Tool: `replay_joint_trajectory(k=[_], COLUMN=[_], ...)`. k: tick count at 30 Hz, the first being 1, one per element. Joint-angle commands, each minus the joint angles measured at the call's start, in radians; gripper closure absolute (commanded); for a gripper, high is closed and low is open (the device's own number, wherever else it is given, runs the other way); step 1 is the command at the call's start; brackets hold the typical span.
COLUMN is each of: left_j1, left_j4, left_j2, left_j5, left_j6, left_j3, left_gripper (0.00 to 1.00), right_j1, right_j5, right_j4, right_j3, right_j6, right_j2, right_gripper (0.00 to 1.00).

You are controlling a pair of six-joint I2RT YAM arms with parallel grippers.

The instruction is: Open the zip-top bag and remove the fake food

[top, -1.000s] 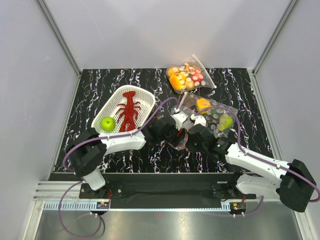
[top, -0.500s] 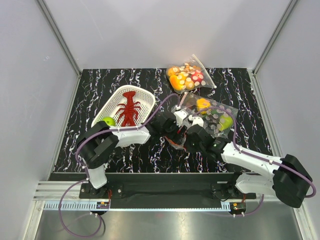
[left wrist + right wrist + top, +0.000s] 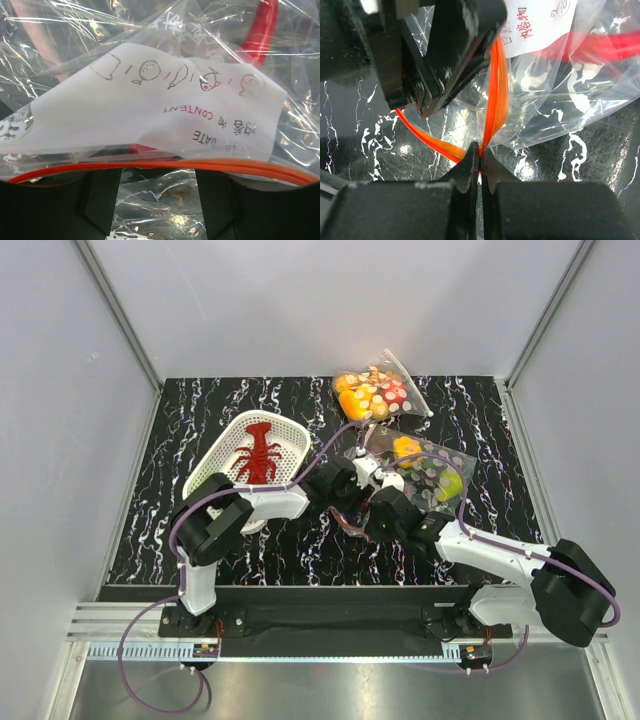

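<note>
The zip-top bag (image 3: 350,524) lies crumpled between my two grippers at mid-table. My right gripper (image 3: 480,150) is shut on its orange-red zip strip (image 3: 496,85) at one end of the mouth; it shows in the top view (image 3: 370,518). My left gripper (image 3: 157,172) is open, its fingers (image 3: 100,200) at the bag's mouth with the strip (image 3: 210,165) lying across them. A white paper label (image 3: 150,110) and a red chili pepper (image 3: 261,30) show through the plastic. The red lobster (image 3: 258,456) lies in the white basket (image 3: 296,432). The apple is hidden behind my left arm.
Two polka-dotted bags of fruit lie beyond the grippers, one at the back (image 3: 375,395) and one just right of my grippers (image 3: 428,476). The basket stands left of centre. The black marbled table (image 3: 200,410) is walled in by grey panels.
My left arm has swung forward and right, now covering the apple, and its gripper has moved up to the bag's mouth. My right gripper has barely moved, still holding the strip.
</note>
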State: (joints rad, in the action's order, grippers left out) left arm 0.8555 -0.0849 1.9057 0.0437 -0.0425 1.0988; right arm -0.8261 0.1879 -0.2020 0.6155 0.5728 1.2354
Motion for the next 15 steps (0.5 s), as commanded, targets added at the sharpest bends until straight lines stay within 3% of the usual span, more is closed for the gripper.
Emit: replay_joint_trajectory(k=[1, 9, 15], left_j1=[-0.01, -0.012, -0.012], left_j4=[-0.001, 0.04, 0.043], left_j2=[0.024, 0.055, -0.046], left_j5=[0.004, 0.013, 0.068], left_j6=[0.032, 0.036, 0.023], left_j3=[0.067, 0.069, 0.0], left_gripper=[0.41, 0.66, 0.86], right_j1=[0.015, 0.021, 0.03], right_j5=[-0.018, -0.019, 0.001], right_j4=[0.033, 0.032, 0.006], right_j3=[-0.005, -0.016, -0.016], right_j6=[-0.011, -0.008, -0.016], right_j2=[-0.014, -0.03, -0.05], right_gripper=[0.98, 0.98, 0.98])
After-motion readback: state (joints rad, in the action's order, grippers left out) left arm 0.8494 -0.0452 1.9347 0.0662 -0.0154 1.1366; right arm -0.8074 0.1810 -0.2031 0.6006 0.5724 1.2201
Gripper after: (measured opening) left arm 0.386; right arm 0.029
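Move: The left hand already reaches in past the orange zip edge; the red fake food in the bag lies about 2 cm ahead of it, 2 cm to its right and 2 cm lower. The right hand's pinch on the zip is roughly 7 cm back and 2 cm right of the left hand. The white basket's middle lies some 6 cm ahead and 24 cm left, the yellow food 10 cm ahead and 9 cm right. From the right hand, the red food is about 9 cm straight ahead and 4 cm below. The left fingers close part-way inside the bag and stop well short of shut, pinching the red food's near part. The hand meanwhile eases under 1 cm forward and down towards the red food, then stops and starts to draw back slightly with hardly any wrist turn. The right hand stays shut on the orange zip edge, holding the mouth nearly in place. ##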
